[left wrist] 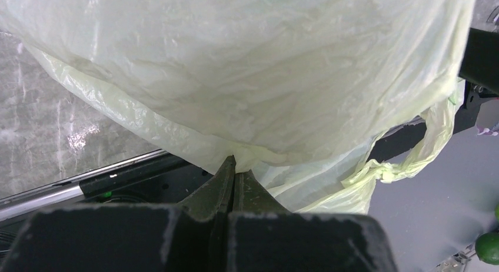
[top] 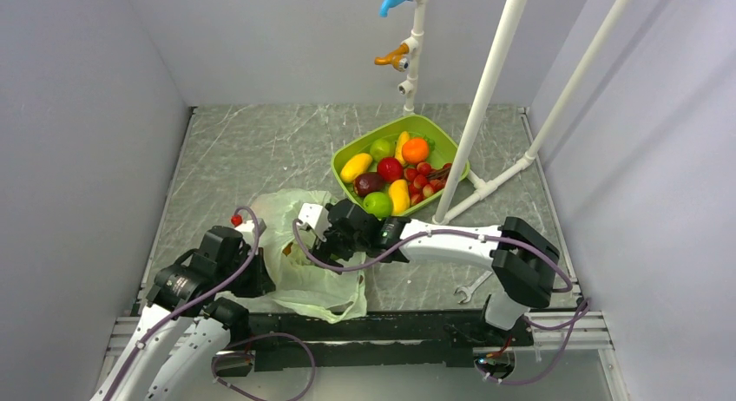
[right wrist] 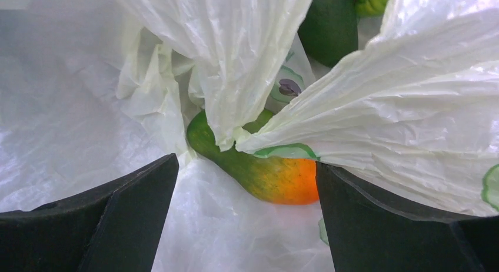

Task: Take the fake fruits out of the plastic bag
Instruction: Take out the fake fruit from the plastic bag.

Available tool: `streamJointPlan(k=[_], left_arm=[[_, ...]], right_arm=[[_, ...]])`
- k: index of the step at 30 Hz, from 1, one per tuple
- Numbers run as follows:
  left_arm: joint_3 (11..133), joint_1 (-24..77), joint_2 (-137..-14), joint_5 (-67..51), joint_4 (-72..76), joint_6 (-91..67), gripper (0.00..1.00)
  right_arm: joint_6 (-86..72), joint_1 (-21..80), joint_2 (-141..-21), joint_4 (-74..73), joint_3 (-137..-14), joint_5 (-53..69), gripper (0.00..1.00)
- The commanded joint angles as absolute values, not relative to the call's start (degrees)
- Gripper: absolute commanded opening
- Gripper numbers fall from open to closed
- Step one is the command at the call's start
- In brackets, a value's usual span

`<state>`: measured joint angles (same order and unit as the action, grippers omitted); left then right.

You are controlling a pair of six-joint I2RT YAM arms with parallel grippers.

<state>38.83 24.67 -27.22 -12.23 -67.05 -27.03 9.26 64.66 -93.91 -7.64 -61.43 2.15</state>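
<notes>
The pale-green plastic bag (top: 295, 212) lies crumpled at the table's near edge between both arms. My left gripper (left wrist: 235, 166) is shut on a fold of the bag (left wrist: 253, 66) at its lower edge and holds it up. My right gripper (right wrist: 247, 189) reaches into the bag's mouth (right wrist: 382, 107), open, its black fingers (right wrist: 135, 207) on either side of a green-orange fake fruit (right wrist: 265, 172) without touching it. That fruit lies on the bag's inner film, half under a flap. A dark green fruit (right wrist: 332, 22) shows deeper in. In the top view the right gripper (top: 305, 245) is in plain view over the bag.
A green tray (top: 347, 154) at the back right holds yellow, red, orange and green fruits. A white pipe frame (top: 469, 132) stands just right of the tray. A small wrench (top: 469, 290) lies near the right arm's base. Grey walls close in on both sides.
</notes>
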Motion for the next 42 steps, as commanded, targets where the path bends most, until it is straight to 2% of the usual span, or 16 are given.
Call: streamJointPlan(k=[1, 6, 10, 19, 23, 27, 35, 42], left_arm=[[38.7, 24.3, -27.7, -13.6, -65.0, -25.9, 0.00], [38.6, 24.1, -27.8, -13.9, -65.0, -25.6, 0.00], [38.6, 24.1, -27.4, -14.0, -64.9, -25.6, 0.00], [38.4, 23.3, -27.7, -15.1, -64.4, -24.8, 0.00], [38.3, 22.9, -27.6, -15.4, -64.4, -24.5, 0.00], [38.3, 22.6, -27.5, -15.8, -64.1, -24.2, 0.00], [38.2, 21.5, -27.3, -16.7, -63.7, -23.6, 0.00], [38.2, 21.1, -27.3, -16.9, -63.8, -23.4, 0.00]], right_arm=[[11.0, 63.9, -93.4, -8.6, -61.2, 0.8, 0.89], [12.0, 63.9, -96.1, -5.1, -61.3, -2.2, 0.88], [14.0, 64.0, -101.3, -8.8, -65.1, -3.2, 0.87], [14.6, 64.3, -105.7, -8.7, -68.2, -0.9, 0.87], [13.7, 64.6, -107.2, -8.6, -69.4, -1.8, 0.82], [13.3, 65.6, -104.8, -6.1, -67.9, -2.9, 0.74], [12.2, 66.1, -98.7, -2.7, -64.7, -2.7, 0.39], [9.7, 66.2, -91.2, 1.7, -60.4, -0.7, 0.16]])
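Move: The green-and-orange mango inside the bag lies some 6 cm below the open right hand, about 2 cm ahead and 1 cm to its left. From the same hand, an orange fruit lies about 4 cm ahead and 8 cm left, and a dark green fruit about 9 cm ahead and 8 cm left, both roughly 6 cm lower. From the left hand, the mango is about 7 cm ahead, 11 cm right and 7 cm below. Right hand dips some 6 cm, slightly forward, closes on the mango and lifts 5 cm; left keeps bag pinched. ##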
